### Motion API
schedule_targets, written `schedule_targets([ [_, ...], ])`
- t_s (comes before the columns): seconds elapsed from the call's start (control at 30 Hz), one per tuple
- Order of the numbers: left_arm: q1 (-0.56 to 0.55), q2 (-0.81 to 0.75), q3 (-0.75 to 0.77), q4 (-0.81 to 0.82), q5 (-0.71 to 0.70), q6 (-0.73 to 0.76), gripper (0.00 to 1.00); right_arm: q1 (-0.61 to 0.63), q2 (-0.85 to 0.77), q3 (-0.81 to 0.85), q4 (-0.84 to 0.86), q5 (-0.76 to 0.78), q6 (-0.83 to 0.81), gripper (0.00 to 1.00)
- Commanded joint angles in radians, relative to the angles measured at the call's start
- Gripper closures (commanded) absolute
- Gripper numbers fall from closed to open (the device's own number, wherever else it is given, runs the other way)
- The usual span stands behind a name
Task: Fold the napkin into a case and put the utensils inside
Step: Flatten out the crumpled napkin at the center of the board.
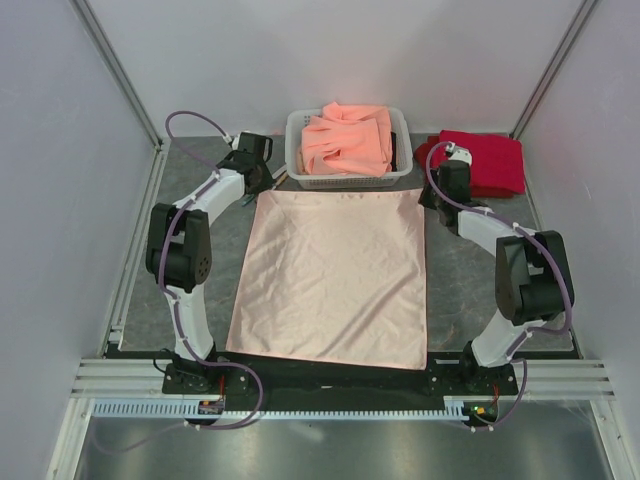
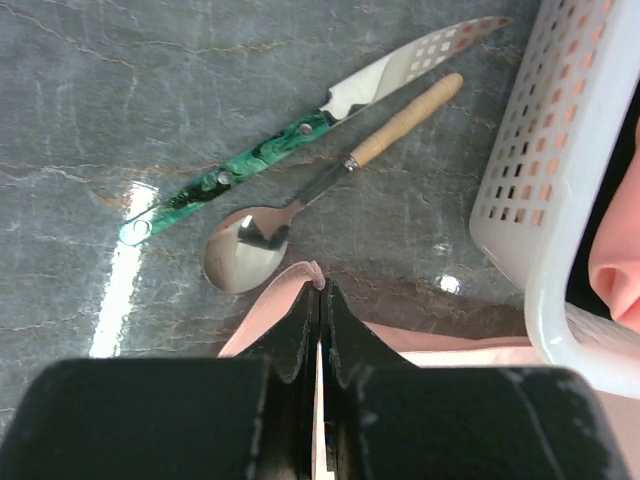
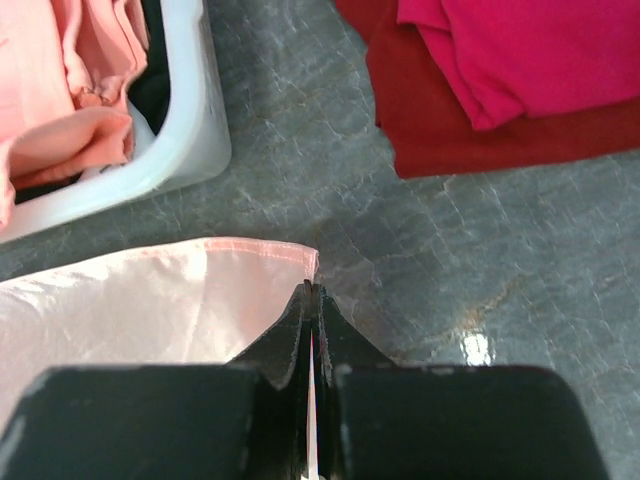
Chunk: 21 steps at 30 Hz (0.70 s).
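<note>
The pale-pink napkin (image 1: 335,275) lies spread flat in the middle of the table. My left gripper (image 2: 321,292) is shut on its far left corner (image 2: 300,275), which curls up at the fingertips. My right gripper (image 3: 311,290) is shut on the far right corner (image 3: 290,255). Just beyond the left gripper lie the utensils: a green-handled knife (image 2: 250,165) and a metal spoon (image 2: 245,250) with a wooden handle. In the top view the left gripper (image 1: 262,185) and right gripper (image 1: 432,195) sit at the napkin's two far corners.
A white basket (image 1: 293,134) heaped with orange-salmon cloths stands behind the napkin, close to both grippers. Folded red cloths (image 1: 485,160) lie at the back right. Grey walls close in the table on the left, right and back.
</note>
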State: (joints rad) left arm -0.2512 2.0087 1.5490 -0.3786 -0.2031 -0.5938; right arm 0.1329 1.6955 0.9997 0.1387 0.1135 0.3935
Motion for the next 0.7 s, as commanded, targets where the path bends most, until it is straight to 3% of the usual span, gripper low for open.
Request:
schedule_targets([
  [0.0,0.016,0.013,0.049,0.035,0.007,0.003,0.98,-0.004,0.042,0.079,-0.014,-0.005,-0.012,1.0],
  [0.5,0.05,0.024,0.052,0.0,0.01,-0.003,0.98,-0.004,0.184,0.24,-0.091,-0.063,-0.024,1.0],
  [0.6,0.059,0.003,0.072,-0.029,-0.008,-0.003,0.79,-0.003,0.239,0.359,-0.255,-0.008,-0.033,1.0],
  [0.63,0.061,-0.007,0.079,-0.064,-0.016,-0.003,0.64,-0.004,0.24,0.378,-0.295,0.032,-0.025,0.95],
  [0.67,0.063,-0.022,0.082,-0.077,-0.024,-0.003,0.57,-0.003,0.237,0.42,-0.348,0.063,-0.018,0.87],
])
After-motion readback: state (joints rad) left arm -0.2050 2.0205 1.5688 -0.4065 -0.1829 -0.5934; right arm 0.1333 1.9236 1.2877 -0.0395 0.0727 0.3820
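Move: Both hands already hold the napkin's far corners low over the board. The left corner goes to board about 2 cm left and 1 cm below that hand; the spoon lies about 4 cm ahead and 1 cm right, the knife 7 ahead and 1 left. The right corner goes about 4 cm ahead, 1 left and 3 below; from the right hand the basket is some 11 cm ahead and 16 left, the red cloths 8 ahead and 10 right. Right hand draws its corner 4 cm forward and slightly down; left slides 2 cm left, then opens its fingers. ##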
